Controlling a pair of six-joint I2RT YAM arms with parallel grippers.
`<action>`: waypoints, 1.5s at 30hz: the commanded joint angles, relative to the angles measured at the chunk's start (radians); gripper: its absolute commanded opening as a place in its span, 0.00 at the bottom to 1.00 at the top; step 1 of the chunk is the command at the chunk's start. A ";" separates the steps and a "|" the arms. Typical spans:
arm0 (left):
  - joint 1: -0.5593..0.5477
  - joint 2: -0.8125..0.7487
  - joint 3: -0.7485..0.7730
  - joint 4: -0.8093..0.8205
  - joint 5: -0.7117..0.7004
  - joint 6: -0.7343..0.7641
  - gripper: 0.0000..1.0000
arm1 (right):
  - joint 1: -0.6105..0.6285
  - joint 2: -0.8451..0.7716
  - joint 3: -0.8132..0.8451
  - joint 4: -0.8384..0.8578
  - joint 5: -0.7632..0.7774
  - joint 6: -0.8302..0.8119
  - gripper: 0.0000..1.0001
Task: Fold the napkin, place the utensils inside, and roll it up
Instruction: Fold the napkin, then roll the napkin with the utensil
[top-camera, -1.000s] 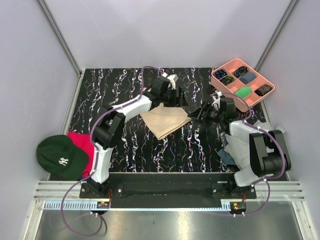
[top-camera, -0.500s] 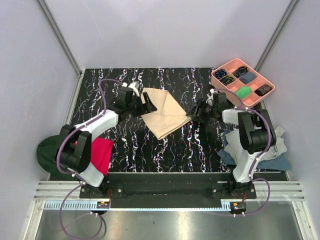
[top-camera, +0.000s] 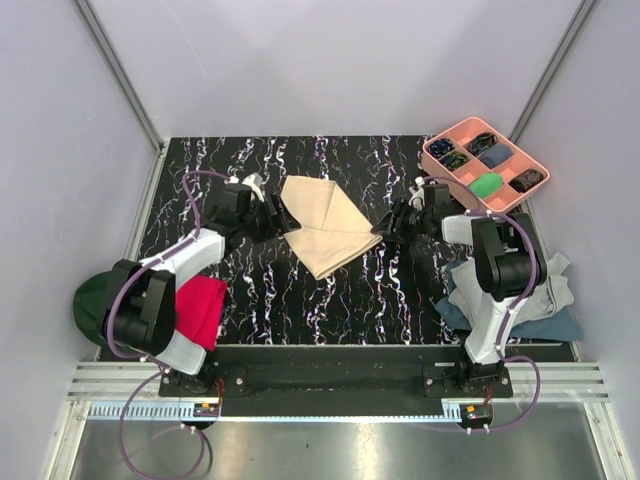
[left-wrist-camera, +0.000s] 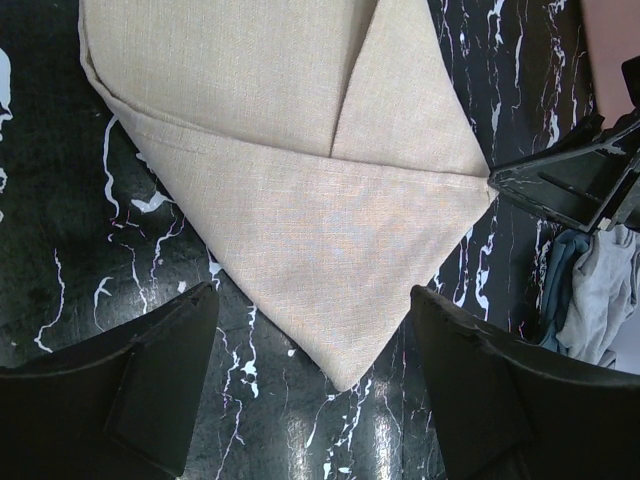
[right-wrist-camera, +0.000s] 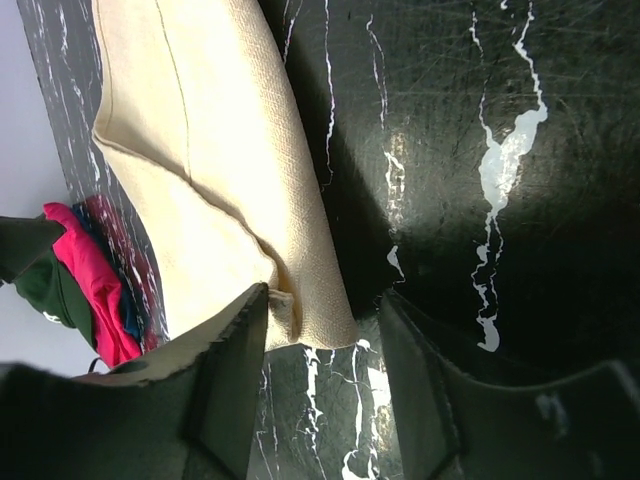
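Note:
The beige napkin (top-camera: 325, 228) lies folded flat on the black marbled table (top-camera: 300, 300), one flap laid over toward its far left. My left gripper (top-camera: 278, 218) hovers at its left corner. In the left wrist view that gripper (left-wrist-camera: 315, 385) is open wide, and the napkin (left-wrist-camera: 300, 190) points its corner between the fingers without touching them. My right gripper (top-camera: 384, 230) is at the right corner. In the right wrist view it (right-wrist-camera: 325, 375) is open around a puckered napkin (right-wrist-camera: 210, 170) corner, which brushes the left finger (right-wrist-camera: 225, 370). The utensils are out of view.
A pink compartment tray (top-camera: 432, 160) stands at the back right. Grey and blue cloths (top-camera: 520, 295) are piled by the right arm's base. A red cloth (top-camera: 200, 305) and a green cap (top-camera: 88, 305) lie by the left arm's base.
My left arm has swung away from above the napkin to its left side, leaving a flap spread toward the far left. My right gripper has moved onto the right corner and its jaws have narrowed.

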 joint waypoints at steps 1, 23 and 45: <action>0.010 -0.047 -0.006 0.048 0.028 -0.003 0.80 | -0.004 0.030 0.015 0.001 -0.026 -0.034 0.52; 0.016 -0.134 -0.297 0.198 0.113 -0.135 0.80 | 0.048 -0.196 -0.236 0.004 0.153 0.179 0.00; -0.033 0.007 -0.509 0.583 0.146 -0.341 0.54 | 0.162 -0.360 -0.448 0.081 0.305 0.366 0.00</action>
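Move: The napkin's right corner lies between the right hand's open fingers, about 2 cm below. From the left hand, the near corner is about 8 cm back, 6 cm right and 9 cm down, and the right corner roughly 23 cm to the right, about level ahead-and-back. The near corner lies some 12 cm back and 16 cm left of the right hand. Right pinches the right corner, dragging it some 11 cm back; left moves back and down to near corner. ##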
